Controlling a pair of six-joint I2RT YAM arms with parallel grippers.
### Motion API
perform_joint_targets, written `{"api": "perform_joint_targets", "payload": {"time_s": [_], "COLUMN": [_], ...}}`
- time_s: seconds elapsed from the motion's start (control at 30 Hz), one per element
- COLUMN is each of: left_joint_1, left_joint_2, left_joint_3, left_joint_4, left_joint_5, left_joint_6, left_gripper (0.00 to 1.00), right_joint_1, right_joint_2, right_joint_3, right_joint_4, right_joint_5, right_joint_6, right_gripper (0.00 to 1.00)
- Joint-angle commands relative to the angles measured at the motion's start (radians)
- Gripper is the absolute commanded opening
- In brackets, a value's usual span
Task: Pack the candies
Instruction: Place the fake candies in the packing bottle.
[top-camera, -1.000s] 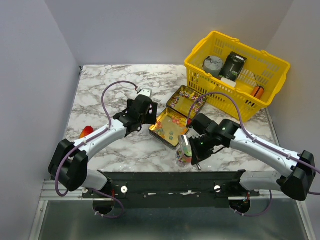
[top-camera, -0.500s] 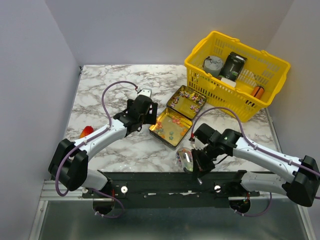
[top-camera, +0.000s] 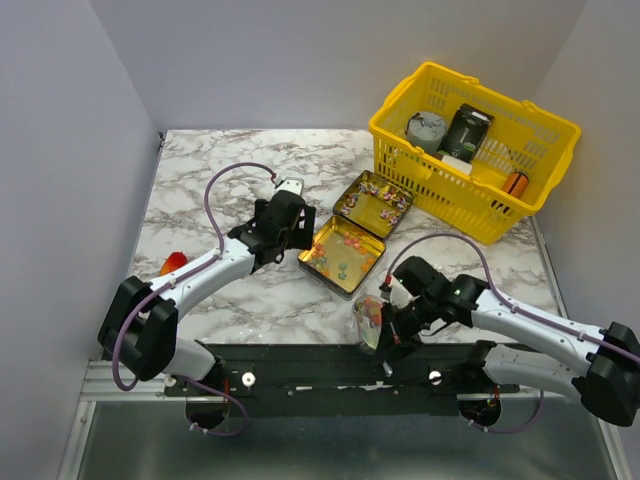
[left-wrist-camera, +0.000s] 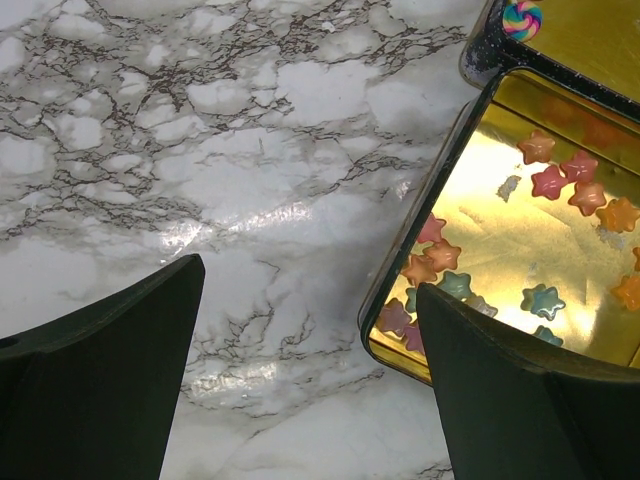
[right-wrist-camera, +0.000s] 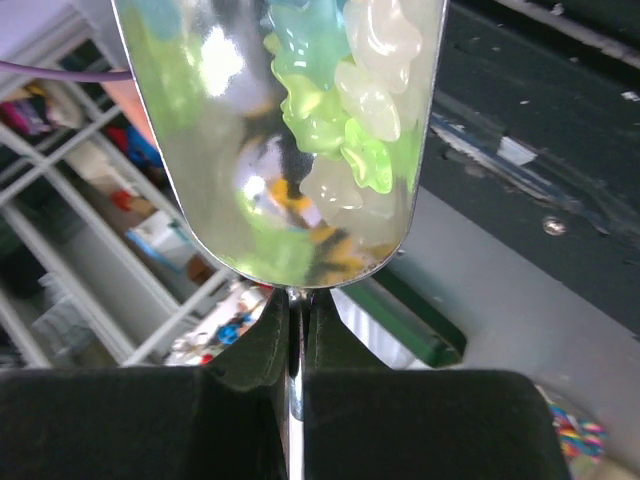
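Note:
Small star-shaped candies (left-wrist-camera: 560, 180) in orange, pink and teal lie in an open gold tin (top-camera: 308, 254) at mid table, and round swirl candies lie in its hinged lid (top-camera: 372, 203). My left gripper (left-wrist-camera: 308, 285) hangs open just above the marble, with its right finger over the tin's left rim (left-wrist-camera: 420, 235). My right gripper (right-wrist-camera: 298, 300) is shut on the thin handle of a shiny metal scoop (right-wrist-camera: 230, 170). The scoop (top-camera: 368, 320) carries green, white and blue candies (right-wrist-camera: 350, 110) near the table's front edge, below the tin.
A yellow basket (top-camera: 470, 210) at the back right holds a round tin, a black box and an orange cylinder (top-camera: 515, 184). An orange-red lump (top-camera: 172, 264) lies at the left by the left arm. A black rail (top-camera: 300, 365) runs along the near edge.
My right arm has drawn the scoop back from beside the tin toward the near edge of the table. The left arm has stayed where it was.

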Motion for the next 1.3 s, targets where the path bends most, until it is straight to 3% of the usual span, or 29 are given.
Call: {"api": "perform_joint_targets", "payload": {"time_s": [0.0,0.33,0.6,1.07,1.27], "left_joint_1": [0.006,0.008,0.012,0.018,0.021], "left_joint_2": [0.015,0.02,0.023,0.029,0.028], "left_joint_3": [-0.008,-0.005,-0.002,-0.002,-0.005], "left_joint_4": [0.007,0.002,0.007,0.013,0.013], "left_joint_5": [-0.031,-0.036,-0.041,-0.042,-0.047], "left_joint_6": [-0.01,-0.01,-0.008,-0.005,-0.005], "left_gripper": [0.99,0.99,0.99,0.99,0.99], "right_joint_1": [-0.028,-0.12,-0.152,-0.179,-0.182], "right_joint_2": [-0.035,-0.096,-0.231,-0.202,-0.227], "right_joint_3": [-0.069,-0.156,-0.271,-0.234,-0.25], "right_joint_4": [0.095,0.185,0.394,0.488,0.599], "right_joint_5": [-0.088,-0.177,-0.278,-0.304,-0.321], "right_joint_6": [0.139,0.289,0.591,0.656,0.774], "right_gripper": [0.01,0.01,0.01,0.01,0.01]}}
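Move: The right hand grips the handle of the candy-loaded scoop; the packing bottle it empties into stands about 7 cm ahead, 3 cm to its left and some 6 cm lower. The star-candy tray lies roughly 22 cm ahead and 9 cm left, the round lid about 14 cm ahead and 4 cm right, both some 12 cm below. From the left hand the bottle is about 22 cm back, 16 cm right and 8 cm down. The right hand, still gripping the scoop, rises about 4 cm and forward, tipping it some 35 degrees over the bottle. ##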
